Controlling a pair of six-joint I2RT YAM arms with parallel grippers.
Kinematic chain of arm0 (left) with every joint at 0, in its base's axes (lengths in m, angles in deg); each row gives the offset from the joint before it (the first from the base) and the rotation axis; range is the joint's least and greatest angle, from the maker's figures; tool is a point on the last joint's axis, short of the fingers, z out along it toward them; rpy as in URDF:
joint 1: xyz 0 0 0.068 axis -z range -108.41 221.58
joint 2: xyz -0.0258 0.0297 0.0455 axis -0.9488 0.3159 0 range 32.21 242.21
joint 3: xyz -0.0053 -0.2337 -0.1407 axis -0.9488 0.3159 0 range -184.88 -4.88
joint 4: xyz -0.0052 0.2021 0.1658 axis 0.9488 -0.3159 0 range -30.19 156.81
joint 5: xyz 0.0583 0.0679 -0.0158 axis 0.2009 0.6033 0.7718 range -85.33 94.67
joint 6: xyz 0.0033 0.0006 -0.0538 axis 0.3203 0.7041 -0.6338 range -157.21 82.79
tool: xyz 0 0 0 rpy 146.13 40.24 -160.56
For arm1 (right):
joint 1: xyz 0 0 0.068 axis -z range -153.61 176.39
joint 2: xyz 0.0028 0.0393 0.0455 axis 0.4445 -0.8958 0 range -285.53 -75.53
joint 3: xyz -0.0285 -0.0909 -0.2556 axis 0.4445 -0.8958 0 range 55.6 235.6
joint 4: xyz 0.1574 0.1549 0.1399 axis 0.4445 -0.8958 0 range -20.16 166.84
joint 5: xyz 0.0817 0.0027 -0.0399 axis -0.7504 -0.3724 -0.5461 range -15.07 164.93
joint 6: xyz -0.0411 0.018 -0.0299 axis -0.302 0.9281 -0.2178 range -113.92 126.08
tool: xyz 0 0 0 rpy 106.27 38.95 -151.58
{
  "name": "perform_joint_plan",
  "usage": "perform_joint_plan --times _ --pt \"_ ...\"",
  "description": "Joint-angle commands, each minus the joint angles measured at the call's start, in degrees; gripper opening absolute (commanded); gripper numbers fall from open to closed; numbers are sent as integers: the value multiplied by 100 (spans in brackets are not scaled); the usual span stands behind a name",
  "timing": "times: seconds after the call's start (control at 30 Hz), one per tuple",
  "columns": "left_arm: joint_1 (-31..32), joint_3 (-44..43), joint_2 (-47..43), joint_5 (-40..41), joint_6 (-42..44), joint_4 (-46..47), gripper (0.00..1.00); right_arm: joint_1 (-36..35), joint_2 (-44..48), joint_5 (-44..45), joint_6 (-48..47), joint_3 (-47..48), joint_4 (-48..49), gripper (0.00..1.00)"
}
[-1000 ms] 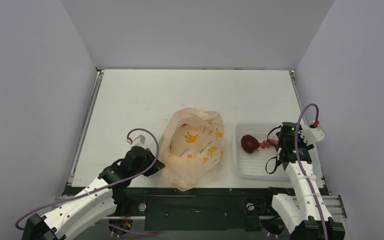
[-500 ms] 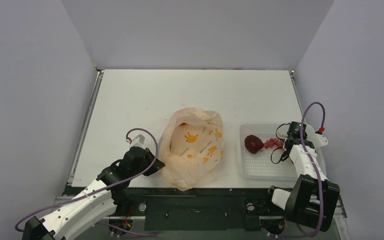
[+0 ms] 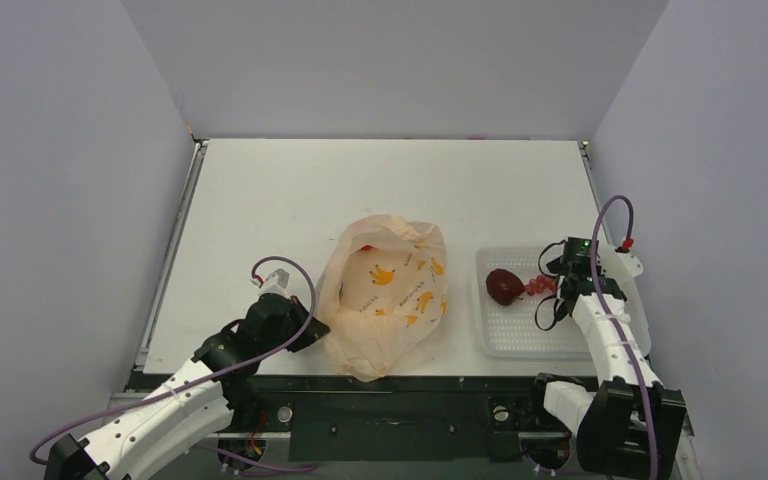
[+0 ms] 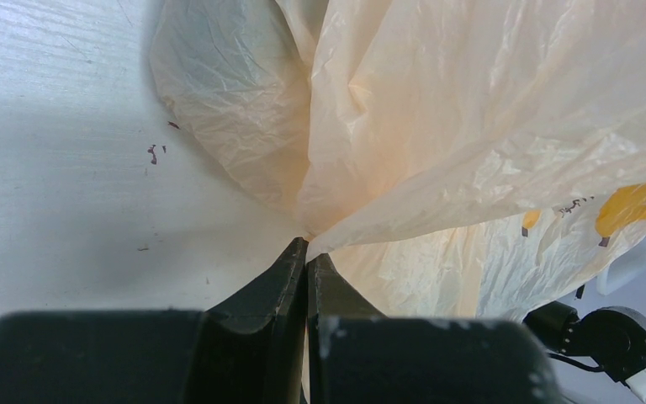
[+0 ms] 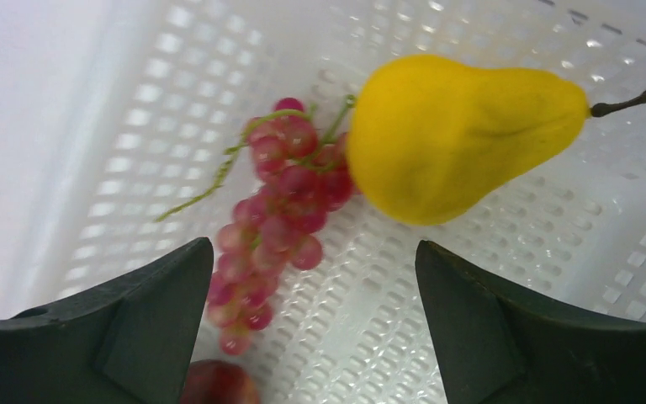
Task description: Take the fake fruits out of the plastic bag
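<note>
The peach plastic bag [image 3: 385, 295] with yellow bananas lies mid-table, and something red [image 3: 366, 247] shows at its far end. My left gripper [image 3: 312, 333] is shut on the bag's left edge, with plastic [image 4: 471, 126] pinched between its tips [image 4: 307, 248]. Three fake fruits lie in the white perforated tray [image 3: 520, 340]: a dark maroon one [image 3: 502, 286], a string of red berries [image 3: 538, 287] and a yellow pear [image 5: 463, 135]. My right gripper [image 3: 560, 280] hangs open just above the tray. Between its jaws [image 5: 313, 248] are the berries, part of the maroon fruit and the tray floor [image 5: 555, 252].
The tray sits near the table's right edge, close to the right wall. Bare white table [image 3: 380, 190] stretches behind the bag and to its left [image 4: 50, 168]. The metal rail [image 3: 390, 385] at the near edge lies just below the bag.
My right gripper has opened wider, and its arm swung right, then back left over the tray. The tray shifted slightly. The left arm and the bag have not moved.
</note>
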State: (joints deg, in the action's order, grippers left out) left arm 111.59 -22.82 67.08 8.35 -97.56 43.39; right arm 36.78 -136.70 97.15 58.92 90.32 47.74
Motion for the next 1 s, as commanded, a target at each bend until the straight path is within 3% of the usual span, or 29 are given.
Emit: perform_joint_plan --times 0.0,0.1,0.2,0.43,0.57,0.77,0.83,0.87,0.97 --pt "-20 -301 -109 2 82 24 0 -703 498 791 66 680 -380 86" --pt "-34 -409 -124 26 108 -46 0 -1441 688 1295 -188 1043 -514 87" --pt "-34 -529 -91 30 156 -94 0 -2138 826 1140 -738 1532 -320 87" --pt "-29 -667 76 67 221 -67 0 -3686 974 -1581 -2256 1607 1456 80" --pt "-30 -736 100 98 247 -113 0 -4916 853 -2344 -2627 1187 2686 76" --pt "-31 -932 88 215 298 -270 0 -6460 -513 -2638 -2813 1206 3089 56" --pt "-33 -980 108 239 313 -307 0 -6705 -1097 -2577 -2814 1317 3170 45" --pt "-34 -999 112 245 312 -329 0 -6777 -1278 -2442 -2794 1428 3189 35" --pt "-44 -1104 124 240 313 -379 0 -6971 -2162 -2143 -2735 1663 3290 22"
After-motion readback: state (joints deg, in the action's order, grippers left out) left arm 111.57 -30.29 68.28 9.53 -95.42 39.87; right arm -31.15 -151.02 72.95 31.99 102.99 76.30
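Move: The dark green fruit in the plastic bag lies about 50 cm to the right gripper's left, level with it fore and aft, some 4 cm lower; the red fruit in the bag is roughly 9 cm beyond that and 5 cm nearer on the left-right line. Just below the right gripper the yellow pear lies in the tray, about 3 cm right and 1 cm back. From the left gripper the green fruit is about 10 cm ahead, 4 cm right and 4 cm lower. Swing the right gripper up off the pear, going slightly forward at first, then sweep it some 43 cm left and back a little in an arc to the bag's mouth, sinking at the end. Turn it about 100 degrees counter-clockwise and narrow the wide-open fingers to nearly shut on the way. Keep the left gripper pinching the bag's rim and raise it about 4 cm. ##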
